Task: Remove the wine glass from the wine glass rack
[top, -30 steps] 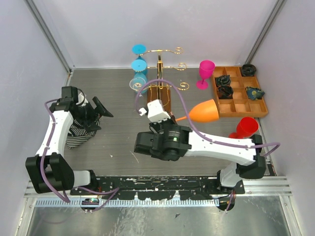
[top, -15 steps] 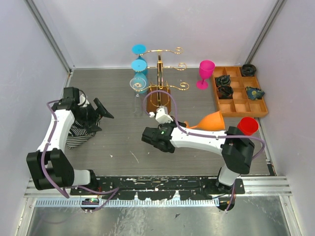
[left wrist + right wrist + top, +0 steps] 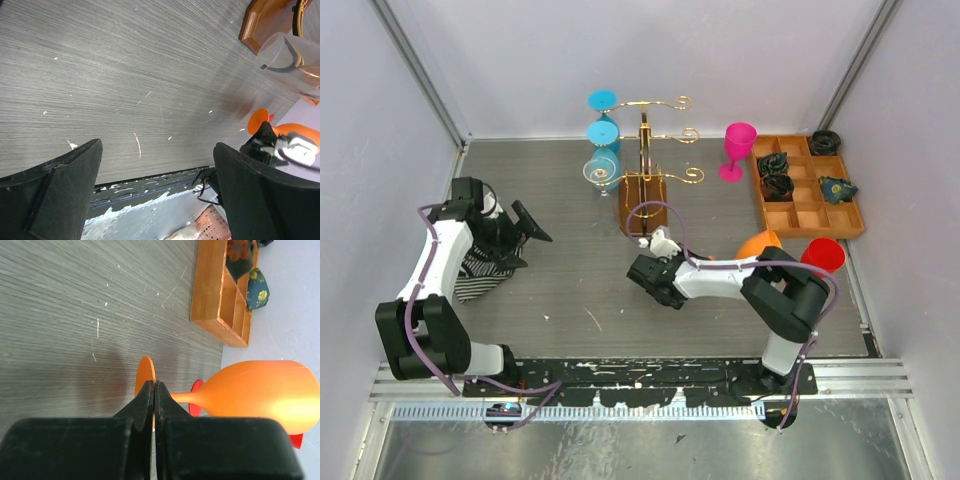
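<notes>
The wine glass rack (image 3: 645,130), gold wire on a brown wooden base (image 3: 265,20), stands at the back middle. Two blue glasses (image 3: 603,133) and a clear glass (image 3: 600,170) hang on its left arms. My right gripper (image 3: 154,385) is shut on the round foot (image 3: 144,374) of an orange wine glass (image 3: 260,390). That glass (image 3: 757,243) lies sideways low over the table, in front of and right of the rack, clear of the wire. My left gripper (image 3: 157,145) is open and empty at the left (image 3: 525,225).
A pink glass (image 3: 738,150) stands upright right of the rack. A red glass (image 3: 823,255) stands close to the orange one. The orange-brown compartment tray (image 3: 807,185) holds dark items at the back right. A striped cloth (image 3: 480,265) lies under the left arm.
My right arm has come down and folded in, carrying the orange glass lower and to the right, away from the rack. The left arm has stayed put.
</notes>
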Controlling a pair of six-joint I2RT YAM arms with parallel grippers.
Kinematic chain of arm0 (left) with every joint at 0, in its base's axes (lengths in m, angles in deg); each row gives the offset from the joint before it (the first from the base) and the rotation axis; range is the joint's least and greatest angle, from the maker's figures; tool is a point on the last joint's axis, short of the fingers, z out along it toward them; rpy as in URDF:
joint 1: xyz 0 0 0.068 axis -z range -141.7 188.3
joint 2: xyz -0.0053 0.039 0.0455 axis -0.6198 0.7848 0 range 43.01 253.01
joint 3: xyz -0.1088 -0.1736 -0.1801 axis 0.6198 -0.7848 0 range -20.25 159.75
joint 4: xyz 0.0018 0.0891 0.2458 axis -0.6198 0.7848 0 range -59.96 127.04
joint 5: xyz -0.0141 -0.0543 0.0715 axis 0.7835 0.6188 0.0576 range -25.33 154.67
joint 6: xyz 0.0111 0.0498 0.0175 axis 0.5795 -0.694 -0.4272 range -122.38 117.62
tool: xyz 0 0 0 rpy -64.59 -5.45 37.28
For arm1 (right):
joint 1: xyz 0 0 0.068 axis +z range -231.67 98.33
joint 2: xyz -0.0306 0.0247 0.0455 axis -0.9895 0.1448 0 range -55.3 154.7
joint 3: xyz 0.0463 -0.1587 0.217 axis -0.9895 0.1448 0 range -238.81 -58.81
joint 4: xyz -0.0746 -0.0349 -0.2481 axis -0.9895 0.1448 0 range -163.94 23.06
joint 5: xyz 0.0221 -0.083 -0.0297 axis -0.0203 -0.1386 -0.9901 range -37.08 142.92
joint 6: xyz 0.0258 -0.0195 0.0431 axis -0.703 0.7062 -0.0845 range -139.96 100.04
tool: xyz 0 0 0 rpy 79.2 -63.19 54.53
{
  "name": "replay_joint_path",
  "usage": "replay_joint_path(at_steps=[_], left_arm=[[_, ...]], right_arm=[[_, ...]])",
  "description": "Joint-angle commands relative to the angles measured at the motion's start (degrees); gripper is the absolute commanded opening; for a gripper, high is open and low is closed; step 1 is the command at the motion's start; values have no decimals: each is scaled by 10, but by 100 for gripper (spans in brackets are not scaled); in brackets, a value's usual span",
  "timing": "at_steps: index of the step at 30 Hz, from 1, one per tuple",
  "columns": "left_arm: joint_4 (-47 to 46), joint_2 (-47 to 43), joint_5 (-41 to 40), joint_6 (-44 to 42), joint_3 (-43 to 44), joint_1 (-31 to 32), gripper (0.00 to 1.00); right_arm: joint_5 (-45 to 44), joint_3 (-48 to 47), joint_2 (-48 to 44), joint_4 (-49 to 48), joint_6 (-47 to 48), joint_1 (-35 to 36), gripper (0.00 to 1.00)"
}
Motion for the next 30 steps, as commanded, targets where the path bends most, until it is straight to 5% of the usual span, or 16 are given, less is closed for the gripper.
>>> replay_joint_path(at_steps=[1, 13, 30], left_arm=[[-5, 2, 6, -6, 9, -2, 100], [-5, 1, 10, -7, 11, -3, 100], [-2, 6, 6, -10, 11, -3, 100]], right_arm=[[3, 14, 30, -65, 30, -38, 1], [-46, -19, 153, -74, 3, -117, 1], [18, 18, 170, -241, 67, -219, 1]])
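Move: The right hand holds the orange wine glass by its stem, close to the foot, with the bowl leaning right; the bare table between tray and red glass lies about 12 cm to its right, 5 cm ahead and 8 cm below. The red glass stands some 19 cm right and 2 cm back at about hand height, the tray's middle 20 cm right, 21 cm ahead and 6 cm lower. From the left hand that bare spot is roughly 55 cm right, 5 cm ahead and 14 cm below. Still pinching the orange glass near its foot, the right hand swings about 10 cm to the right towards the bare table between the tray and the red glass, sinking some 6 cm, mostly early on, and working 5 cm forward. The wrist turns clockwise by nearly 20 degrees and rolls its left side down by about 10, bringing the bowl nearer upright, while the fingers stay shut on the stem. ##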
